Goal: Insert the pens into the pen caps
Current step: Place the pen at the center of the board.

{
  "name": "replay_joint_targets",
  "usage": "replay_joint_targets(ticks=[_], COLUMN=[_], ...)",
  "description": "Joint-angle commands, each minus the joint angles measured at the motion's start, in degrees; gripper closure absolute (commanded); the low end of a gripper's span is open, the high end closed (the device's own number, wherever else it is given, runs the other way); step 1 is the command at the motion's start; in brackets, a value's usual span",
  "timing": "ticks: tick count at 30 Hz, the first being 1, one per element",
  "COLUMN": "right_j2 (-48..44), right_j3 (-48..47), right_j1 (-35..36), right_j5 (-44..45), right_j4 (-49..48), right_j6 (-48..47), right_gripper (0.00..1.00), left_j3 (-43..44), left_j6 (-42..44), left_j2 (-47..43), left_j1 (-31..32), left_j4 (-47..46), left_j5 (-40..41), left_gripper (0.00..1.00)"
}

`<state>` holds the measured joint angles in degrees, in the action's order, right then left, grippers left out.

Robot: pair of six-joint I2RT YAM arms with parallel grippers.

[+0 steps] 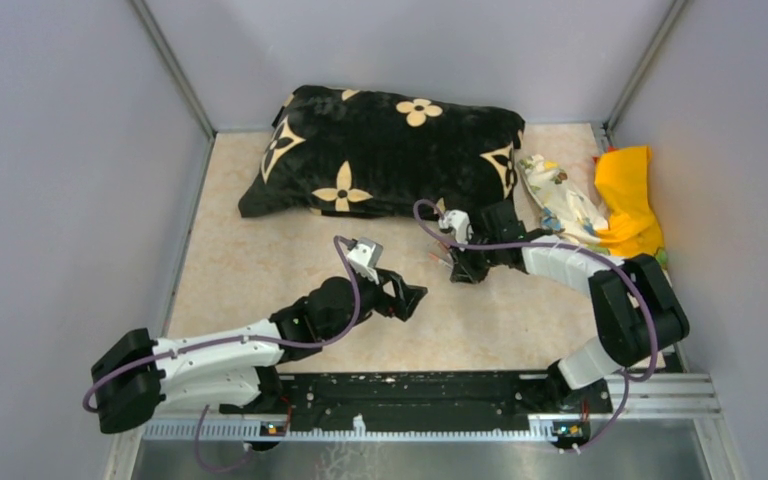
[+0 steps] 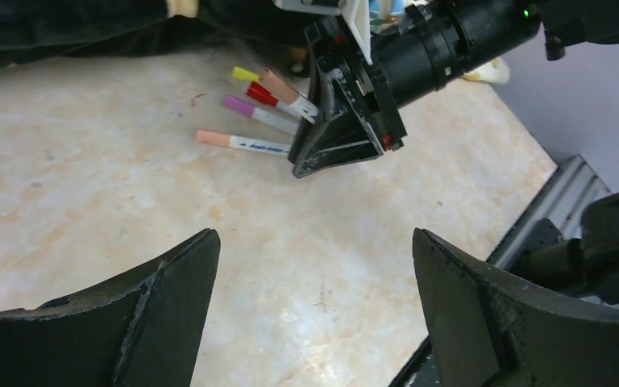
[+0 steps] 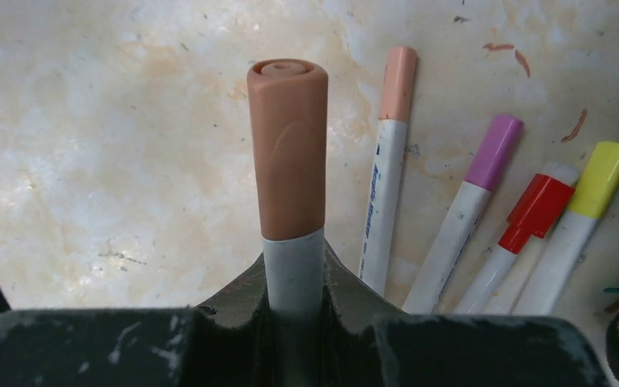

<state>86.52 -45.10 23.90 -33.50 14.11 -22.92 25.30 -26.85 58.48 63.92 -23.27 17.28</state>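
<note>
My right gripper (image 3: 294,270) is shut on the white barrel of a pen (image 3: 293,258) whose brown cap (image 3: 288,149) is on and sticks out past the fingers. Several more pens lie side by side on the table just beyond it, each with a cap on: peach (image 3: 387,185), purple (image 3: 474,197), red (image 3: 528,230) and yellow (image 3: 584,214). In the top view this gripper (image 1: 457,268) sits just in front of the cushion. My left gripper (image 2: 314,238) hangs over bare table a little nearer, open wide, with nothing between its fingers.
A black cushion with cream flowers (image 1: 390,150) lies across the back of the table. A yellow cloth (image 1: 628,195) and a patterned bundle (image 1: 560,195) lie at the back right. Grey walls close in three sides, and a metal rail (image 1: 420,400) runs along the near edge.
</note>
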Motion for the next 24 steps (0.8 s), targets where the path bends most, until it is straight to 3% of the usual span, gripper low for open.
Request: replay_joint_targets(ticks=[1, 13, 17, 24], right_j2=[1.9, 3.6, 1.5, -10.5], right_j3=[-2.9, -3.9, -5.0, -7.7], right_j1=[2.8, 4.7, 4.6, -3.0], right_j5=[9.9, 14.1, 13.9, 4.9], right_j4=[-2.6, -1.4, 0.1, 6.6], right_j6=[0.7, 0.7, 0.4, -5.1], right_gripper=[0.87, 0.73, 0.72, 0.54], left_j3=[-1.4, -2.4, 0.0, 7.0], left_j6=[3.7, 5.8, 5.5, 4.1], left_j2=[-3.5, -6.6, -5.0, -3.7], left_j1=[-1.2, -6.3, -10.1, -20.8], left_j4=[4.3, 5.3, 5.9, 9.1], left_j5=[4.5, 3.0, -2.9, -20.0], left_gripper=[0.06, 0.03, 0.03, 0.01])
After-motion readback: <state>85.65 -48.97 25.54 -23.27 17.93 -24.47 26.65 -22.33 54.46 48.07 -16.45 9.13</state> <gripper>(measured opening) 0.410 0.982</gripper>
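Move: The right hand holds the brown-capped pen over its free spot, about 4 cm below and 2 cm left of the fingers, level fore and aft. From this hand, the peach pen lies 3 cm ahead and 3 cm left, the purple pen 5 cm straight ahead, and the red pen 7 cm ahead and 1 cm right. The left hand has that spot about 3 cm ahead, 11 cm right and 17 cm below. Right hand lowers the pen about 3 cm, releases it, rises 4 cm; open left hand withdraws left and forward. ##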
